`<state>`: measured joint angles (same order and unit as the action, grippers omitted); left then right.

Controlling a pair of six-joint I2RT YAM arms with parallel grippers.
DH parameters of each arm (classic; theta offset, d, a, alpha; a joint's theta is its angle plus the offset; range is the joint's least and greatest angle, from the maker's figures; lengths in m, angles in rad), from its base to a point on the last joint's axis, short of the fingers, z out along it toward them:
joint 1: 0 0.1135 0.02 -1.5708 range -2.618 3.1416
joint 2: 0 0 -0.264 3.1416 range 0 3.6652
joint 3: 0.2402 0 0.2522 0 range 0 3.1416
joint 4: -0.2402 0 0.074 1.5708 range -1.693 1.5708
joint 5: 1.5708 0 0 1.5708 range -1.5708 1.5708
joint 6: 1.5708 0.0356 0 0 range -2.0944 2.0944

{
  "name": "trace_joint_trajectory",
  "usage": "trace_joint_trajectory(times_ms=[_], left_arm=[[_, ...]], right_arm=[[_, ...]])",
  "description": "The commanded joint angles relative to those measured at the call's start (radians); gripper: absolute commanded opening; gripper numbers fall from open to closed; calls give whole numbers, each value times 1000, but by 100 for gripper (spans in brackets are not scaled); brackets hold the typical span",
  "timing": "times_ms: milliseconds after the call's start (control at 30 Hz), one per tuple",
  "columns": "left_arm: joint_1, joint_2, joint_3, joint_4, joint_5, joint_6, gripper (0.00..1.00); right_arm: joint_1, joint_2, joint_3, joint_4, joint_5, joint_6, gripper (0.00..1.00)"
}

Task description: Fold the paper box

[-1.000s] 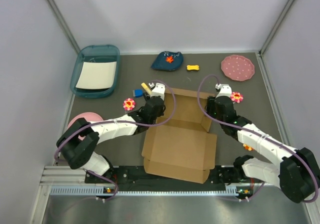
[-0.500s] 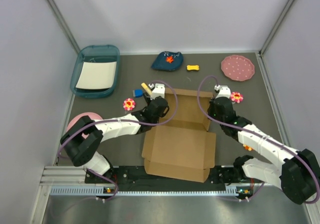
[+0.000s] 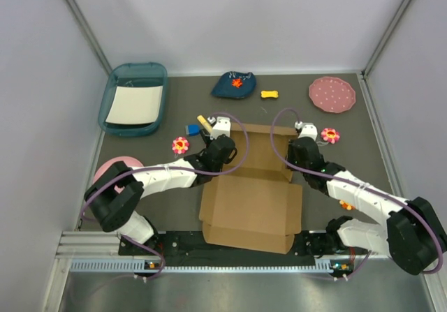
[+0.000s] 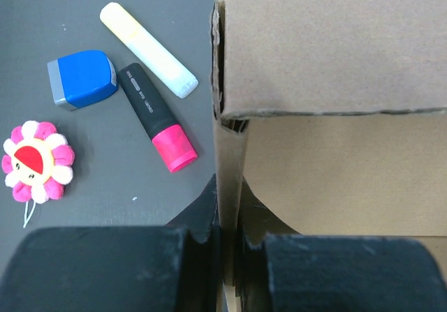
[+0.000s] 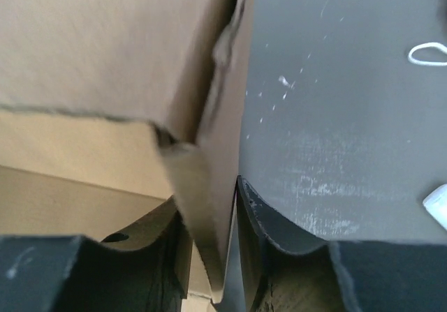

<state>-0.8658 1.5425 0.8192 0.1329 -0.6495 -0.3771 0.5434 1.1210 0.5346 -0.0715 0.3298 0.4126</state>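
The paper box lies in the middle of the table, its near panel flat and its far half with walls standing up. My left gripper is shut on the box's left side wall, which runs straight up between the black fingers. My right gripper sits on the right side wall; a doubled cardboard flap is between its part-open fingers. The right wrist view is blurred.
Left of the box lie a blue block, a yellow marker, a black and pink highlighter and a flower toy. Farther off are a teal tray, a blue cap, a yellow bone, a pink plate and a second flower.
My right gripper shifted slightly against the box's right wall and its jaws narrowed on it. My left gripper stayed almost still with the left wall held upright.
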Motion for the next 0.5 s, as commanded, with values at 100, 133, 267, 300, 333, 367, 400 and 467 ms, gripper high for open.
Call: trace_joint_trajectory(times_ms=[100, 133, 267, 300, 333, 367, 400, 467], left_arm=[[-4, -25, 8, -9, -47, -5, 0], [-4, -24, 9, -12, -47, -5, 0], [-4, -28, 8, -16, -45, -13, 0], [-4, -28, 8, -18, -44, -16, 0], [-4, -30, 6, -15, -41, -17, 0], [-4, -32, 5, -16, -39, -19, 0], [-4, -35, 1, -12, -38, -19, 0], [-4, -38, -12, 5, -24, -13, 0]], right_arm=[[33, 33, -13, -57, -67, 40, 29], [33, 33, -15, -56, -64, 40, 26], [33, 43, 1, -79, -43, 40, 7], [33, 51, 10, -88, -23, 43, 2], [33, 57, 22, -108, -5, 46, 0], [38, 56, 25, -111, 11, 46, 0], [41, 54, 25, -114, 52, 51, 0], [62, 48, 42, -148, 133, 60, 0]])
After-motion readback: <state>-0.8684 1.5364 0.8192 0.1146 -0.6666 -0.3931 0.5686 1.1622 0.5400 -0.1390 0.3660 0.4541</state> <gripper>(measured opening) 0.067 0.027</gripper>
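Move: Just below the right hand, about 2 cm down and 1 cm back, is the spot on the paper box's right side wall that its open fingers already straddle. The far wall's middle stands some 5 cm ahead and 10 cm left of that hand, and the flower lies about 3 cm ahead, 11 cm right and 8 cm lower. From the left hand, that spot on the right wall is roughly 20 cm to the right and 5 cm nearer the base, slightly lower. Sinking about 2 cm down the right side wall of the box and easing about 1 cm back, the right hand tips some 5 degrees further downward. It then stops, and its fingers, partly open around the cardboard, close to pinch the wall. The left hand stays put, still gripping the left side wall by the far corner. ##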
